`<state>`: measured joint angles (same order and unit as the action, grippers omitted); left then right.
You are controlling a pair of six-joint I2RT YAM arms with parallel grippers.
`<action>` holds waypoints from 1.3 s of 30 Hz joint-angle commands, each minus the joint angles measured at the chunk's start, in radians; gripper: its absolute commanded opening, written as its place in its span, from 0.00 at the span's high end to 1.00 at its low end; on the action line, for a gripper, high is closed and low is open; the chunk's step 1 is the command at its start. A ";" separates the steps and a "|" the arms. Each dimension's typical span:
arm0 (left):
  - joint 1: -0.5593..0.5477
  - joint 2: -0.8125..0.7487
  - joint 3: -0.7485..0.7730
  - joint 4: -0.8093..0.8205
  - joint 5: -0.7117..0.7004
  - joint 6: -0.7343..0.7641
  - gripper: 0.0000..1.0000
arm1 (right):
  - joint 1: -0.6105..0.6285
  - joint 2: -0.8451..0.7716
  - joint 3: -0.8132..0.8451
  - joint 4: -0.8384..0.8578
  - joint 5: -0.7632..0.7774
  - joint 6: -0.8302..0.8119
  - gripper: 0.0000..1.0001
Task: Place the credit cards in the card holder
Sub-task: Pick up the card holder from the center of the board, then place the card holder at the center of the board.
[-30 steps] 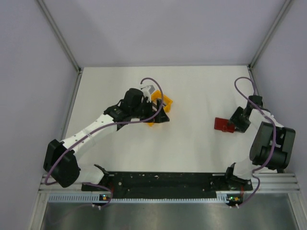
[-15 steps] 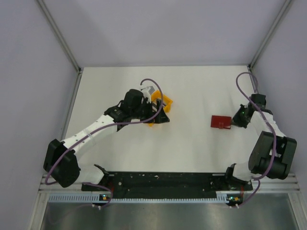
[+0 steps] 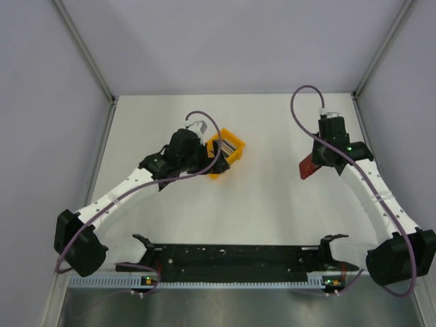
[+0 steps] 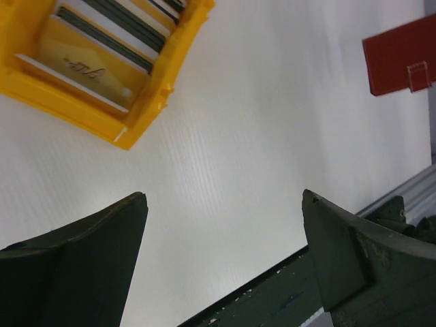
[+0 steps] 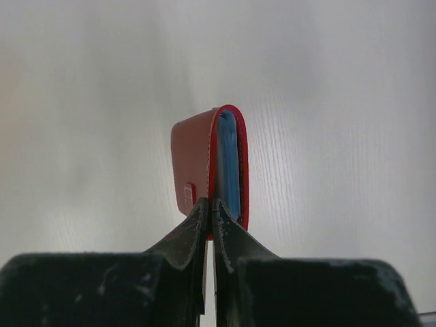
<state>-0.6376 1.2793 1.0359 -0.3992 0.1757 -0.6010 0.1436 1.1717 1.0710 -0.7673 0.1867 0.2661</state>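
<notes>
The dark red card holder (image 3: 308, 168) hangs tilted at the right side of the table, pinched at one edge by my shut right gripper (image 3: 319, 162). In the right wrist view the card holder (image 5: 194, 158) stands on edge beyond the fingertips of the right gripper (image 5: 211, 203), and a light blue layer (image 5: 228, 158) shows between its red flaps. The credit cards (image 4: 119, 24) stand upright in a yellow bin (image 4: 146, 109), dark and silver edged. My left gripper (image 4: 225, 201) is open and holds nothing, just short of that bin (image 3: 234, 158).
A black rail (image 3: 238, 255) runs along the table's near edge between the two arm bases. Grey walls and metal posts close in the table on three sides. The card holder (image 4: 402, 54) shows far right in the left wrist view.
The right gripper has shut on the card holder, lifted it off the table and swung it up toward the far side. The left arm has drawn back slightly from the yellow bin.
</notes>
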 commanded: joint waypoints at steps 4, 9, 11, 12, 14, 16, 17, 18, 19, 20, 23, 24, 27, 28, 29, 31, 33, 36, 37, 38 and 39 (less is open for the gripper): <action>0.033 -0.141 0.027 -0.168 -0.369 -0.083 0.02 | 0.334 0.025 0.086 -0.240 0.390 -0.021 1.00; 0.076 -0.248 0.001 -0.237 -0.459 -0.114 0.02 | 0.557 0.120 0.070 -0.273 0.479 0.048 1.00; 0.122 -0.282 -0.005 -0.282 -0.473 -0.118 0.02 | 0.651 0.169 0.084 -0.291 0.507 0.080 1.00; 0.148 -0.303 -0.011 -0.312 -0.472 -0.115 0.02 | 0.686 0.204 0.090 -0.297 0.507 0.099 1.00; 0.222 -0.342 -0.023 -0.342 -0.458 -0.106 0.02 | 0.764 0.256 0.105 -0.300 0.502 0.143 1.00; 0.286 -0.383 -0.040 -0.348 -0.434 -0.085 0.02 | 0.838 0.313 0.138 -0.302 0.488 0.192 1.00; 0.308 -0.400 -0.045 -0.348 -0.424 -0.076 0.02 | 0.872 0.347 0.162 -0.302 0.484 0.212 1.00; 0.328 -0.409 -0.046 -0.349 -0.418 -0.062 0.02 | 0.907 0.379 0.184 -0.303 0.479 0.228 1.00; 0.340 -0.413 -0.043 -0.351 -0.409 -0.051 0.02 | 0.938 0.416 0.201 -0.303 0.479 0.245 1.00; 0.345 -0.410 -0.037 -0.354 -0.403 -0.039 0.02 | 0.967 0.451 0.219 -0.303 0.477 0.254 1.00; 0.346 -0.393 -0.022 -0.369 -0.374 -0.033 0.02 | 1.053 0.532 0.262 -0.306 0.453 0.288 1.00; 0.346 -0.393 -0.022 -0.371 -0.355 -0.034 0.02 | 1.085 0.555 0.274 -0.306 0.451 0.291 1.00; 0.346 -0.411 -0.034 -0.363 -0.303 -0.034 0.02 | 1.166 0.592 0.294 -0.302 0.458 0.308 1.00; 0.346 -0.416 -0.040 -0.356 -0.289 -0.029 0.02 | 1.179 0.594 0.299 -0.297 0.456 0.309 0.98; 0.346 -0.423 -0.048 -0.352 -0.274 -0.022 0.02 | 1.186 0.595 0.299 -0.288 0.447 0.311 0.91; 0.346 -0.428 -0.056 -0.351 -0.259 -0.011 0.02 | 1.186 0.583 0.297 -0.274 0.422 0.311 0.79; 0.346 -0.431 -0.056 -0.363 -0.265 -0.010 0.02 | 1.188 0.548 0.285 -0.254 0.405 0.309 0.62; 0.346 -0.431 -0.054 -0.368 -0.277 0.004 0.02 | 1.188 0.482 0.247 -0.215 0.382 0.315 0.48; 0.346 -0.429 -0.051 -0.371 -0.280 0.012 0.02 | 1.186 0.459 0.241 -0.207 0.370 0.321 0.47; 0.346 -0.428 -0.048 -0.374 -0.286 0.018 0.02 | 1.186 0.439 0.233 -0.198 0.366 0.338 0.47; 0.346 -0.428 -0.046 -0.375 -0.289 0.029 0.02 | 1.188 0.410 0.222 -0.181 0.358 0.355 0.47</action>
<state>-0.2951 0.8639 0.9871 -0.7738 -0.1108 -0.6174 1.3323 1.7027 1.3041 -1.0077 0.5728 0.5697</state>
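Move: The right hand already holds the card holder up off the table; the place it is taken to, bare board near the bases, lies about 14 cm back, 22 cm left and 16 cm below it. The yellow box of cards stands about 9 cm ahead and 32 cm left of that hand, some 15 cm down. From the left hand, that bare place lies roughly 13 cm back, 9 cm right and 17 cm below. Right hand carries the card holder about 25 cm left, back and down, then opens; left hand clears leftward. ##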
